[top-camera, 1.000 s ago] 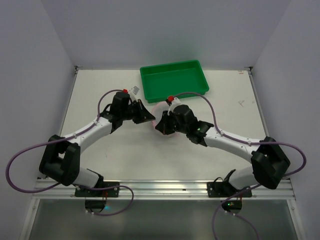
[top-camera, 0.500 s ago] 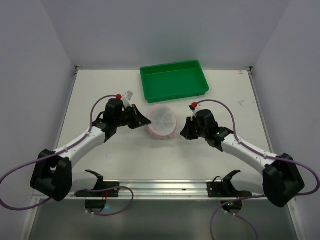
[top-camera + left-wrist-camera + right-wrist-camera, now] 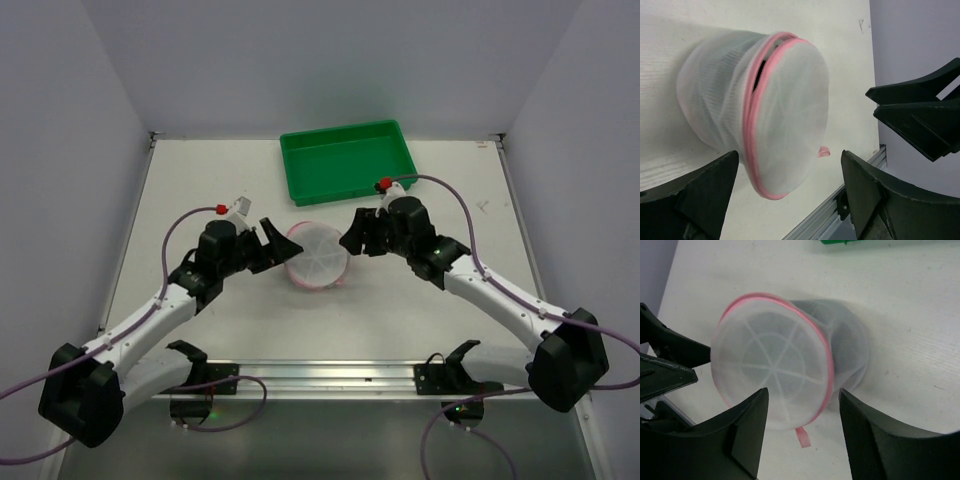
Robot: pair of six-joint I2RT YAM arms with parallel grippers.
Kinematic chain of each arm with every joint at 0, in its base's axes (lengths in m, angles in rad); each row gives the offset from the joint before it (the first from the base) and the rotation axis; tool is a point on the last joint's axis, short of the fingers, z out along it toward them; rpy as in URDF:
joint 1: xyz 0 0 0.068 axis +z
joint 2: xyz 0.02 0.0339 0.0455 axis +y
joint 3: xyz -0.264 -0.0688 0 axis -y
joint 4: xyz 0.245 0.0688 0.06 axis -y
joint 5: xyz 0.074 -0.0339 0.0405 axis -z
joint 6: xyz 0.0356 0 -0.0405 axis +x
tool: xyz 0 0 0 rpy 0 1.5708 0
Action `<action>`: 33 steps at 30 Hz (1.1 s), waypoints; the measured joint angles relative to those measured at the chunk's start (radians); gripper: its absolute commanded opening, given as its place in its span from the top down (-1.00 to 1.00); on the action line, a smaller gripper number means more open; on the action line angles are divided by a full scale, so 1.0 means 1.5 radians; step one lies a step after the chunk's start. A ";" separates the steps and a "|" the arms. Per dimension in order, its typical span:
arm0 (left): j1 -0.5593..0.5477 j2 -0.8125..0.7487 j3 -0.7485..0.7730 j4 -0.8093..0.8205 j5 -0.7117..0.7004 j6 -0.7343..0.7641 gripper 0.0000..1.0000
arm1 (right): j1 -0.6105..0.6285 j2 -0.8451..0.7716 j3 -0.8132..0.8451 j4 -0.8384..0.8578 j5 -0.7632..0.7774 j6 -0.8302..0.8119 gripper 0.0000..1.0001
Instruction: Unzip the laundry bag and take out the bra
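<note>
The laundry bag [image 3: 318, 255], a round white mesh pouch with pink zipper trim, lies on the table between both grippers. My left gripper [image 3: 273, 246] is just left of it and my right gripper [image 3: 355, 234] just right of it. Both stand open and hold nothing. In the left wrist view the bag [image 3: 765, 105] sits ahead of the open left gripper [image 3: 790, 160], with a short dark gap along the zipper [image 3: 760, 77]. From the right wrist, the bag's flat disc [image 3: 772, 360] faces the open right gripper [image 3: 802, 405], and a pink tab [image 3: 802, 436] hangs below it. The bra is hidden; only a dark shade shows through the mesh [image 3: 842, 337].
A green rectangular tray [image 3: 348, 160] stands at the back, just beyond the bag. The aluminium rail [image 3: 320, 375] runs along the near table edge. Purple cables loop off both arms. Grey walls close in the table's sides and back.
Both grippers have gone from shut to open. The arms drew away from the bag, and now stand on either side of it. The bag now lies a little nearer.
</note>
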 measured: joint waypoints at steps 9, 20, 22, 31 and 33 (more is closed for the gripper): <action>0.069 -0.058 0.002 -0.052 -0.022 0.047 -0.55 | 0.072 0.053 0.012 0.010 0.013 0.063 -0.15; 0.098 0.145 0.025 0.008 0.026 0.069 -0.05 | 0.034 0.134 -0.001 0.006 0.048 0.042 0.38; 0.098 0.181 0.033 0.030 0.046 0.068 -0.01 | 0.025 0.134 -0.001 0.007 0.051 0.019 0.45; 0.094 0.250 0.045 0.123 0.111 0.059 0.38 | 0.008 0.220 0.021 0.024 0.051 -0.061 1.00; 0.087 0.259 0.045 0.141 0.117 0.052 0.66 | 0.006 0.233 0.025 0.035 0.037 -0.074 1.00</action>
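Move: The laundry bag stands between the open grippers, the bra still inside, with the zip gap on its left-hand side. Its middle is about 5 cm ahead of the left hand, 7 cm to its right and 9 cm below; from the right hand it is some 2 cm ahead, 9 cm to the left and 11 cm below. The green tray's middle lies roughly 27 cm beyond the bag and 8 cm to its right, and the pink tab is 4 cm back, 4 cm left and 14 cm below the right hand. The left hand swings nearly 5 cm to its left and back again while going about 5 cm forward and 5 cm down, narrowing its fingers astride the pink zip rim on the bag's left side. The right hand makes a short swing left and slightly back, returns, and sinks about 10 cm down the bag's right side with a little forward, rolling some 15 degrees left side down and shutting its fingers against the mesh by the lid. ##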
